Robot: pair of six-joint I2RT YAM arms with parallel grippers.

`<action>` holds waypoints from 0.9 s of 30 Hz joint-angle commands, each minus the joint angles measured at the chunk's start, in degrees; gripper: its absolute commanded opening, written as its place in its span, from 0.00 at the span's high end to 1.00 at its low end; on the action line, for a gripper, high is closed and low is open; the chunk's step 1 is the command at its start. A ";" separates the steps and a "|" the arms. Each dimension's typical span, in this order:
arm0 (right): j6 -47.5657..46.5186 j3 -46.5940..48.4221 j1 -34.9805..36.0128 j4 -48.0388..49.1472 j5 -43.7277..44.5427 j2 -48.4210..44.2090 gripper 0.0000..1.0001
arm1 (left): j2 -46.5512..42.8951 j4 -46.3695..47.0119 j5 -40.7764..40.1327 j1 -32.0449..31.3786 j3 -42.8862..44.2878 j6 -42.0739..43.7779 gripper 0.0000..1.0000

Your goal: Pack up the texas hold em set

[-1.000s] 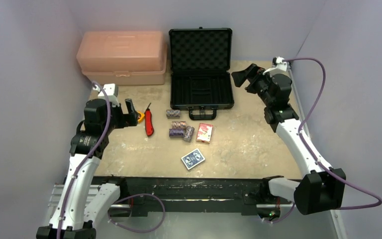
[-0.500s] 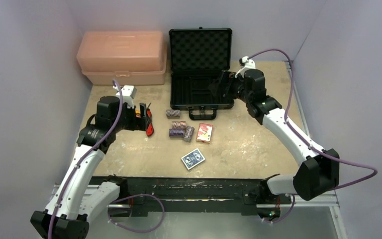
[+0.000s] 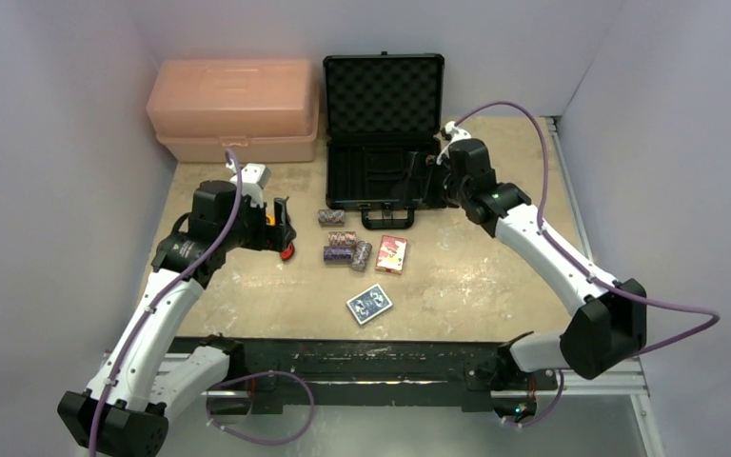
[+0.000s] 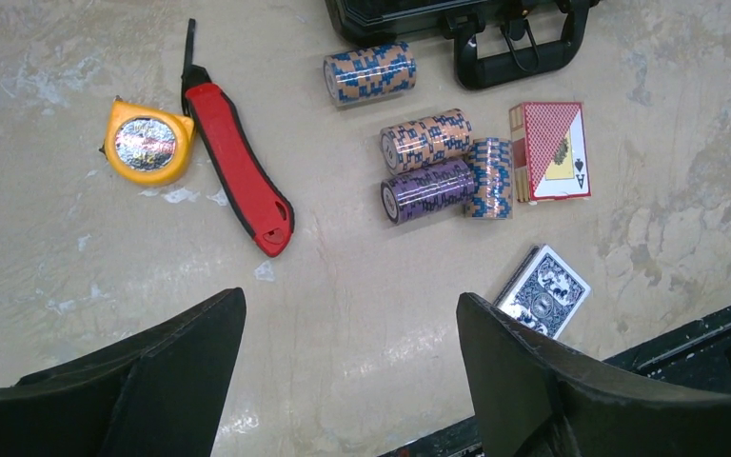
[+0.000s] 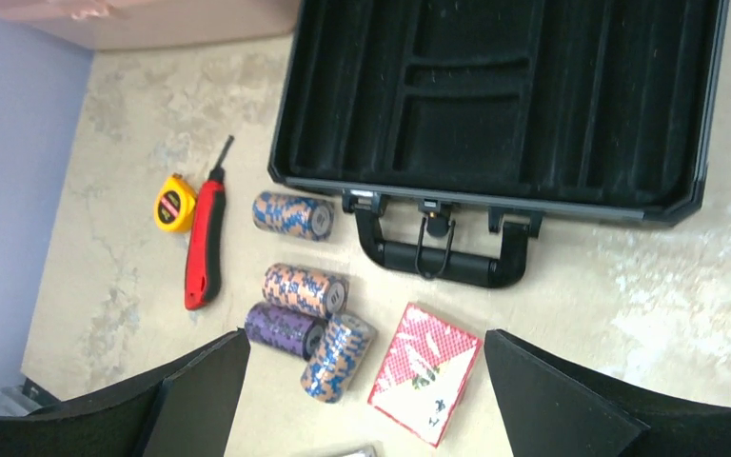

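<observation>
The black briefcase [image 3: 384,143] lies open at the back, its foam tray [image 5: 504,95] bare and its handle [image 5: 438,257] toward me. In front of it lie several striped chip stacks [image 3: 343,246] on their sides, a red card deck [image 3: 392,254] and, nearer, a blue card deck [image 3: 369,305]. My left gripper [image 3: 281,221] hovers open over the red knife, left of the chips [image 4: 428,188], with only bare table between its fingers [image 4: 181,371]. My right gripper [image 3: 417,173] hangs open above the case's front edge, looking down on the chips [image 5: 338,355] and red deck [image 5: 426,386].
A pink toolbox [image 3: 233,109] stands shut at the back left, beside the briefcase. A red utility knife [image 4: 238,176] and a yellow tape measure [image 4: 148,145] lie left of the chips. Walls close in the left, back and right sides.
My right arm has swung left from the back right corner to above the briefcase's front edge. My left gripper has moved right, over the knife and tape measure, its jaws slightly narrower.
</observation>
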 commanded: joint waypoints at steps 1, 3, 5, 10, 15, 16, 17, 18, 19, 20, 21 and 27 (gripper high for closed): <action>4.85 -0.86 3.06 -3.82 3.96 0.17 0.01 | -0.42 -0.19 -0.98 -0.40 2.59 -0.41 0.19; 5.62 -1.54 4.53 -3.91 5.28 0.52 0.01 | -0.57 -0.42 -1.78 -0.42 2.47 -0.45 0.19; 5.88 -1.94 5.36 -3.98 6.54 1.57 0.01 | -0.71 -0.67 -2.66 -0.42 2.51 -0.44 0.19; 6.87 -1.28 7.52 -5.61 8.08 4.99 0.01 | -0.68 -1.03 -3.14 -0.42 2.80 -0.43 0.19; 8.69 -0.03 10.43 -7.97 11.98 8.45 0.01 | -1.03 -1.34 -3.69 -0.42 2.81 -0.57 0.19; 9.12 0.09 10.75 -8.34 12.31 9.03 0.01 | -1.20 -1.31 -3.79 -0.42 2.81 -0.59 0.19; 9.49 0.18 11.13 -8.39 12.58 9.56 0.01 | -1.35 -1.27 -3.93 -0.42 2.77 -0.53 0.19; 9.80 0.19 11.50 -8.37 12.82 10.09 0.01 | -1.48 -1.29 -4.11 -0.42 2.73 -0.54 0.19; 10.14 0.30 11.76 -8.31 13.02 10.60 0.01 | -1.65 -1.35 -4.36 -0.42 2.72 -0.45 0.19; 10.29 0.47 12.05 -8.23 13.19 11.11 0.01 | -1.75 -1.40 -4.62 -0.42 2.69 -0.43 0.19; 10.33 0.84 12.33 -8.19 13.39 11.59 0.01 | -1.89 -1.40 -4.81 -0.42 2.59 -0.44 0.19; 10.49 3.82 13.83 -9.93 16.56 15.31 0.01 | -2.21 -1.40 -5.09 -0.42 2.60 -0.36 0.19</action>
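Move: The red card deck lies some 5 cm back from the right gripper, about 4 cm to its left and 19 cm below. Level with the deck, an upright chip roll stands about 7 cm left of it and the purple chip roll 13 cm left; the case handle is 9 cm beyond the deck. The blue card deck sits 12 cm nearer the base and 5 cm farther left than the red one. From the left gripper, the red deck is about 5 cm ahead, 25 cm right and 18 cm below. Sink the right gripper about 12 cm towards the red card deck, easing it back from over the case and to the left by roughly 4 cm each. Tip the fingers some 20 degrees further down on the way, letting the hand's left side drop a little, and keep them wide open, stopping above the deck without gripping. ##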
